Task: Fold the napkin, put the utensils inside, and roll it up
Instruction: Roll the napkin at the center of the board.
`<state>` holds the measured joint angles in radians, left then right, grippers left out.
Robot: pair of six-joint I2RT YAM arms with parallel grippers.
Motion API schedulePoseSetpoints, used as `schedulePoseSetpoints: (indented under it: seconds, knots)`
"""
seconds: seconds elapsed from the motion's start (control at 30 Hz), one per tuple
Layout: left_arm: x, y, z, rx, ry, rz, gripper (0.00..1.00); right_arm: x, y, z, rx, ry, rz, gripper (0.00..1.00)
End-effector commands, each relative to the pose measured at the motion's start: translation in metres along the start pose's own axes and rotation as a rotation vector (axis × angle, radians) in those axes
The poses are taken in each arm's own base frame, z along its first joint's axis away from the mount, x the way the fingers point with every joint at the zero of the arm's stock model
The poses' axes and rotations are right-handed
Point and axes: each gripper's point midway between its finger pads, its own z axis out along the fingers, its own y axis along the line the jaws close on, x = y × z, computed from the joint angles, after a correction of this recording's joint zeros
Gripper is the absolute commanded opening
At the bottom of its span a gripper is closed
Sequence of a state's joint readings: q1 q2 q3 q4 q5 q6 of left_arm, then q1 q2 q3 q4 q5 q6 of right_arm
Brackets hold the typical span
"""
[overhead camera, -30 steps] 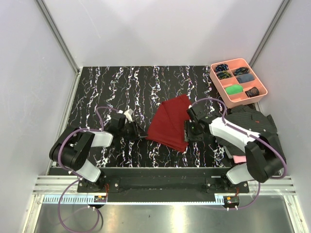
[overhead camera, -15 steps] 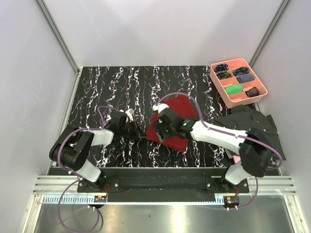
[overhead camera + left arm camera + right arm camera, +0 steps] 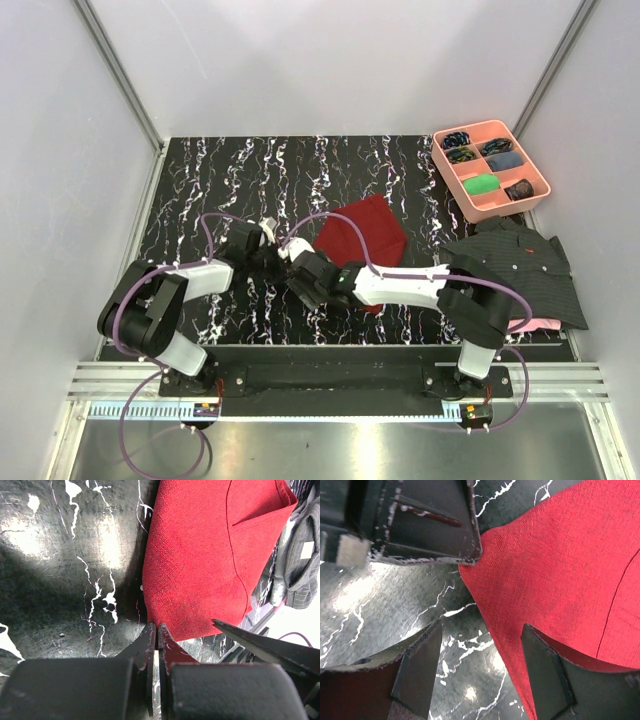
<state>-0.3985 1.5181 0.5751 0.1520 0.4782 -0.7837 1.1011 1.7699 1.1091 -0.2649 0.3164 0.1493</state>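
Note:
The dark red napkin (image 3: 365,228) lies folded on the black marbled table (image 3: 220,180). It also shows in the left wrist view (image 3: 200,555) and the right wrist view (image 3: 560,570). My left gripper (image 3: 277,256) is shut, its tips (image 3: 155,629) at the napkin's near-left corner. I see no cloth between them. My right gripper (image 3: 298,274) reaches across the napkin's near part. It is open (image 3: 482,670) and straddles the napkin's near edge by that corner, one finger over cloth and one over bare table. The fork and spoon are out of view.
A pink compartment tray (image 3: 540,196) with small items stands at the back right. A dark striped shirt (image 3: 515,265) lies at the right edge over a pink cloth (image 3: 542,325). White walls enclose the table.
My right arm swung left from the napkin's right side, across the cloth, to its near-left corner beside the left gripper. The left gripper shifted slightly up and right.

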Motion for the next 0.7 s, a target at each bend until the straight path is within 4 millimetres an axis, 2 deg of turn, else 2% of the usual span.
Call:
schedulePoseSetpoints:
  seconds: [0.0, 0.23, 0.4, 0.5, 0.6, 0.63, 0.67]
  knots:
    - [-0.017, -0.027, -0.007, 0.070, -0.041, 0.039, 0.00, -0.016, 0.003, 0.008, 0.071, -0.069, -0.049, 0.72]
    - [-0.019, -0.029, -0.008, 0.070, -0.044, 0.042, 0.00, 0.009, -0.020, 0.010, 0.252, -0.050, -0.039, 0.69]
    - [-0.019, -0.029, -0.008, 0.069, -0.043, 0.043, 0.00, 0.029, -0.028, 0.013, 0.302, -0.008, -0.075, 0.66]
    - [-0.019, -0.030, -0.008, 0.070, -0.044, 0.044, 0.00, 0.039, -0.027, 0.017, 0.306, 0.018, -0.107, 0.61]
    - [-0.019, -0.029, -0.007, 0.069, -0.043, 0.046, 0.00, 0.046, -0.027, 0.018, 0.306, 0.033, -0.132, 0.51]
    - [-0.019, -0.029, -0.007, 0.067, -0.043, 0.045, 0.00, 0.047, -0.026, 0.018, 0.301, 0.037, -0.139, 0.48]
    - [-0.019, -0.029, -0.007, 0.068, -0.040, 0.051, 0.00, 0.048, -0.025, 0.018, 0.293, 0.040, -0.144, 0.40]
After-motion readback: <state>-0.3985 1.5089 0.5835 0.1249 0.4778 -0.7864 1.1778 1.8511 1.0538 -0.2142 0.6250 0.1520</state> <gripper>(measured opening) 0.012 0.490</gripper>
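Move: The stretch of the napkin's near edge to grasp lies about 2 cm to the right gripper's right and some 3 cm below it, level fore and aft. The napkin's left corner, already in the shut left gripper, is about 4 cm left of the right gripper and 2 cm ahead; the napkin's near corner is roughly 14 cm right and 6 cm back. From the left gripper, that grasping stretch is some 6 cm right and 2 cm back. Lower the open right gripper about 2.5 cm onto the napkin's near edge, just right of the left gripper, then ease it some 3 cm to the right while swinging its fingers to point more forward and less left. Straddle the edge and start closing, stopping about half open. Keep the left gripper still, shut on its corner. ##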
